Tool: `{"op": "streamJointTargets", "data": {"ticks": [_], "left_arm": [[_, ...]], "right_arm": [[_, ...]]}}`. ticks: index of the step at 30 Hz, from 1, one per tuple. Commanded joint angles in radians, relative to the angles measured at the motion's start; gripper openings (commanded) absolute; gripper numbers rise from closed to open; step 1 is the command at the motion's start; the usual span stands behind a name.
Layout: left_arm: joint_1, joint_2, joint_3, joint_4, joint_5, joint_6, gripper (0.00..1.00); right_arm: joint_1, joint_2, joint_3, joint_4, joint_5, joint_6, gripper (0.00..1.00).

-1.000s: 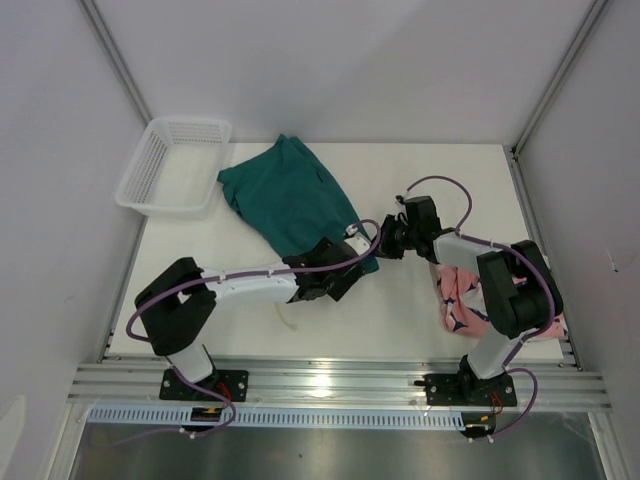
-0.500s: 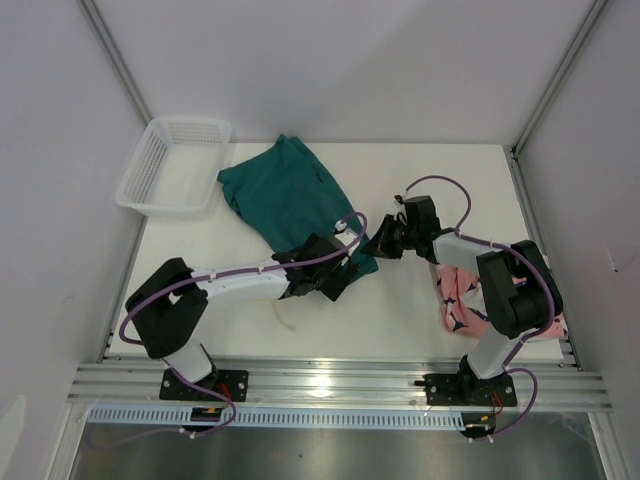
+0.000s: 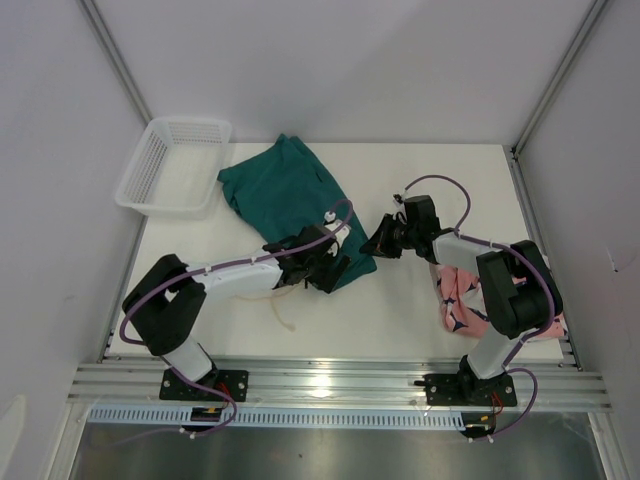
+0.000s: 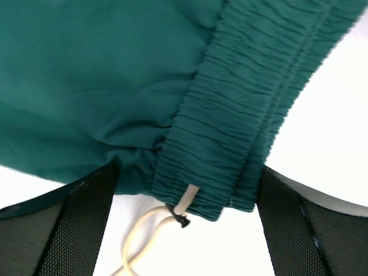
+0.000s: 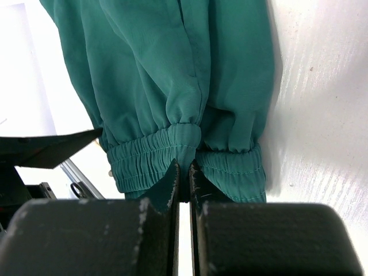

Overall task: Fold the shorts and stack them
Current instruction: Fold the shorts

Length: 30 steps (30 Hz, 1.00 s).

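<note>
The dark teal green shorts (image 3: pixel 290 205) lie spread on the white table, waistband toward the near right. My right gripper (image 3: pixel 380 240) is shut on a pinch of the elastic waistband (image 5: pixel 190 141), fingertips (image 5: pixel 170 183) pressed together. My left gripper (image 3: pixel 325 268) stands open at the waistband's other corner. That ribbed corner (image 4: pixel 230 144) and the pale drawstring (image 4: pixel 146 227) lie between its black pads (image 4: pixel 77 227), unclamped. The salmon-pink shark-print shorts (image 3: pixel 462 298) lie bunched at the right, partly hidden under my right arm.
A white mesh basket (image 3: pixel 172 165) sits at the table's far left corner, just left of the teal shorts. The drawstring's loose end (image 3: pixel 285 312) trails on the table near the front. Frame posts and walls close in both sides.
My left gripper has opened wider over the teal waistband and drawn slightly left. The right gripper has kept its pinch without moving.
</note>
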State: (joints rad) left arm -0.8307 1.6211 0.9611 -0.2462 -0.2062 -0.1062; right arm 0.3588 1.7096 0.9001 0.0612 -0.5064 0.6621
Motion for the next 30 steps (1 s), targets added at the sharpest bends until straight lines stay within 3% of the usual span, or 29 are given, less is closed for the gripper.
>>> {"op": "streamJointTargets", "data": {"ticks": [1, 3, 8, 16, 30], "left_arm": [[0.001, -0.003, -0.008, 0.039, 0.094, -0.004, 0.97], [0.001, -0.001, -0.015, 0.050, 0.126, -0.001, 0.93], [0.001, 0.003, -0.021, 0.053, 0.181, 0.005, 0.69], [0.001, -0.006, -0.036, 0.054, 0.183, 0.000, 0.45], [-0.024, -0.119, -0.064, 0.036, 0.073, -0.027, 0.46]], "right_arm": [[0.006, 0.013, 0.034, 0.032, -0.027, 0.008, 0.00], [0.008, 0.015, 0.033, 0.038, -0.029, 0.010, 0.00], [0.008, 0.019, 0.034, 0.043, -0.032, 0.013, 0.00], [0.006, 0.018, 0.037, 0.046, -0.037, 0.017, 0.00], [0.009, -0.067, 0.043, -0.014, -0.044, 0.018, 0.00]]}}
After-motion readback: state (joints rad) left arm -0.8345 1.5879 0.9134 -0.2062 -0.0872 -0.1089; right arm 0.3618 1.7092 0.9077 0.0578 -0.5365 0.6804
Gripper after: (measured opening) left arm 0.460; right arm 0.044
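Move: The green shorts' waistband end with the drawstring knot is already between the left hand's open fingers, its middle about 2 cm back, 1 cm right and 2 cm below. The drawstring trails some 12 cm left of this hand and 7 back; the bulk of the shorts spreads about 19 ahead and 12 left, both some 3 cm lower. From the right hand, that waistband end lies roughly 9 cm back, 9 left and 3 below. The waistband end beside the drawstring knot is taken from both sides: the left hand eases about 2.5 cm back and to the right, sinking slightly and turning some 5 degrees clockwise, while its wide-open fingers close to about half, one on each side of the band. It then pauses and just begins to rise. The right hand stays almost in place, still pinching the waistband farther along with shut fingers. ##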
